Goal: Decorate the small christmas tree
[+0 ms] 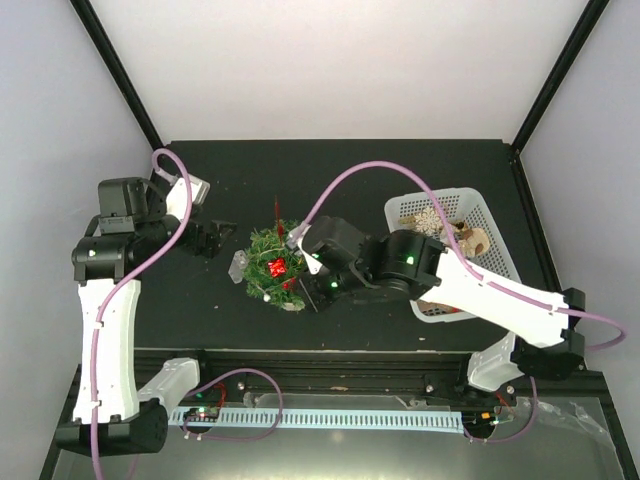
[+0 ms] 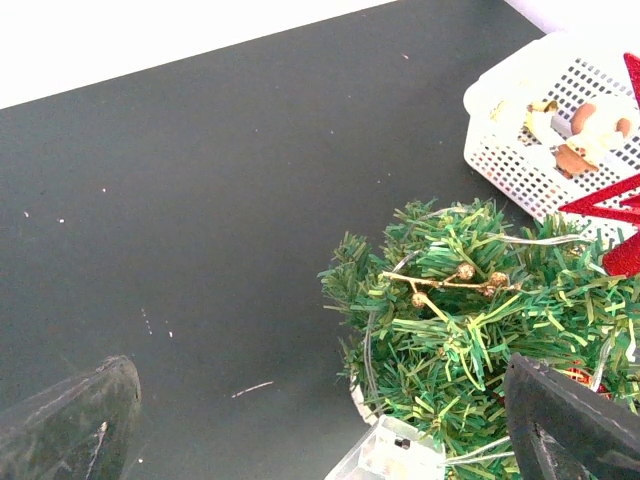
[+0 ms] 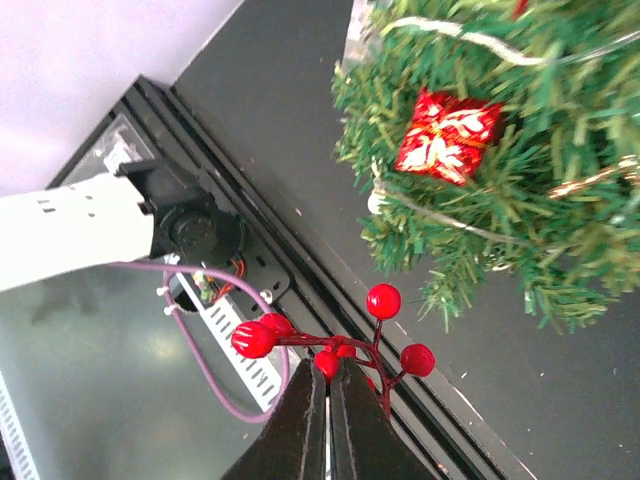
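The small christmas tree (image 1: 272, 266) stands mid-table, bushy green, with a cream pot rim showing in the left wrist view (image 2: 470, 310). It carries a red gift-box ornament (image 3: 447, 135), a gold bead sprig (image 2: 450, 280), a wire light string and a red star (image 2: 620, 205). My right gripper (image 3: 328, 368) is shut on a red berry sprig (image 3: 340, 345), just off the tree's near right side (image 1: 306, 290). Left of the tree, my left gripper (image 1: 212, 238) is open with nothing in it; its fingers (image 2: 75, 420) frame the tree's left edge.
A white mesh basket (image 1: 400, 212) of ornaments sits right of the tree under my right arm, with a snowflake (image 1: 430, 222) and a wooden figure (image 1: 470, 238) inside. A clear battery box (image 2: 395, 455) lies against the pot. A black rail (image 1: 320, 360) runs along the table's near edge.
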`<state>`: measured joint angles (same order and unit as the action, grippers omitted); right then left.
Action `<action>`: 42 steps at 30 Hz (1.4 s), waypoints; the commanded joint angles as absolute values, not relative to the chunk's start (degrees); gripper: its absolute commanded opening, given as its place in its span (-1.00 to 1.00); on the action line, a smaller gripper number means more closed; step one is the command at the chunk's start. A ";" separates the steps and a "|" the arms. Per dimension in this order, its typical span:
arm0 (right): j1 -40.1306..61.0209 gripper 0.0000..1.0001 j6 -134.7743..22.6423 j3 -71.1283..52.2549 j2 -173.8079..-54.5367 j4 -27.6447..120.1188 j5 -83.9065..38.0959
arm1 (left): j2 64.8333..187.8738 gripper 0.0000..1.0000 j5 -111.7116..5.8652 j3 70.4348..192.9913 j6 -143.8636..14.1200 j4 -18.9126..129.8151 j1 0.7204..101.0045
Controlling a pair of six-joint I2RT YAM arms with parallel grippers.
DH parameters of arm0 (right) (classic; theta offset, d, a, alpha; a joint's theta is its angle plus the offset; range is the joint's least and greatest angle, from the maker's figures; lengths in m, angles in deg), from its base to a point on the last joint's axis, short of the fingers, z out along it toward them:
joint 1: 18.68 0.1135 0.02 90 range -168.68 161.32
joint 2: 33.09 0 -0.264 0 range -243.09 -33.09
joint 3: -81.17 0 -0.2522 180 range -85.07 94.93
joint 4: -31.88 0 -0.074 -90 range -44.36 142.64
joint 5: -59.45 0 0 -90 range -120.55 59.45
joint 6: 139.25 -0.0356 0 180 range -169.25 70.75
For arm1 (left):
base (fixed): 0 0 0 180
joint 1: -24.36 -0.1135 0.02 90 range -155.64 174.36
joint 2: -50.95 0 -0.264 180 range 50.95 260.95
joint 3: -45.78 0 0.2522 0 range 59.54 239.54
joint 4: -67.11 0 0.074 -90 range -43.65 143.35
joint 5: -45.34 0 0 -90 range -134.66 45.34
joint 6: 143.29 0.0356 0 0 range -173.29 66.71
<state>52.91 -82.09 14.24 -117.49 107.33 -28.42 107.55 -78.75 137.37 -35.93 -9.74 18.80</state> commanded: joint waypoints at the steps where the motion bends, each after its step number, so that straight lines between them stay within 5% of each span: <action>1: 54.55 -0.92 -79.71 12.86 -118.52 105.97 -26.62 | 105.79 0.98 -80.24 136.62 -35.66 -10.95 17.97; 15: 54.55 -0.92 -77.56 3.24 -121.43 101.15 -37.57 | 104.34 0.98 -80.17 135.72 -35.01 -12.93 17.59; 42: 54.04 -0.93 -72.73 6.23 -129.80 99.31 -41.17 | 104.38 0.98 -79.86 136.56 -35.45 -14.59 17.60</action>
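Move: The right hand, already holding the red berry sprig, has the bare spot on the tree's near side some 4 cm ahead, 3 cm left and 13 cm below. The red present is about 5 cm ahead, 4 cm left and 10 cm down; the battery box about 4 cm ahead, 12 cm left and 18 cm down. From the left hand that spot lies some 10 cm back, 12 cm right and 14 cm below. Right hand lowers the gripped berries about 12 cm, fingers steepening, into the branches below the red present. ##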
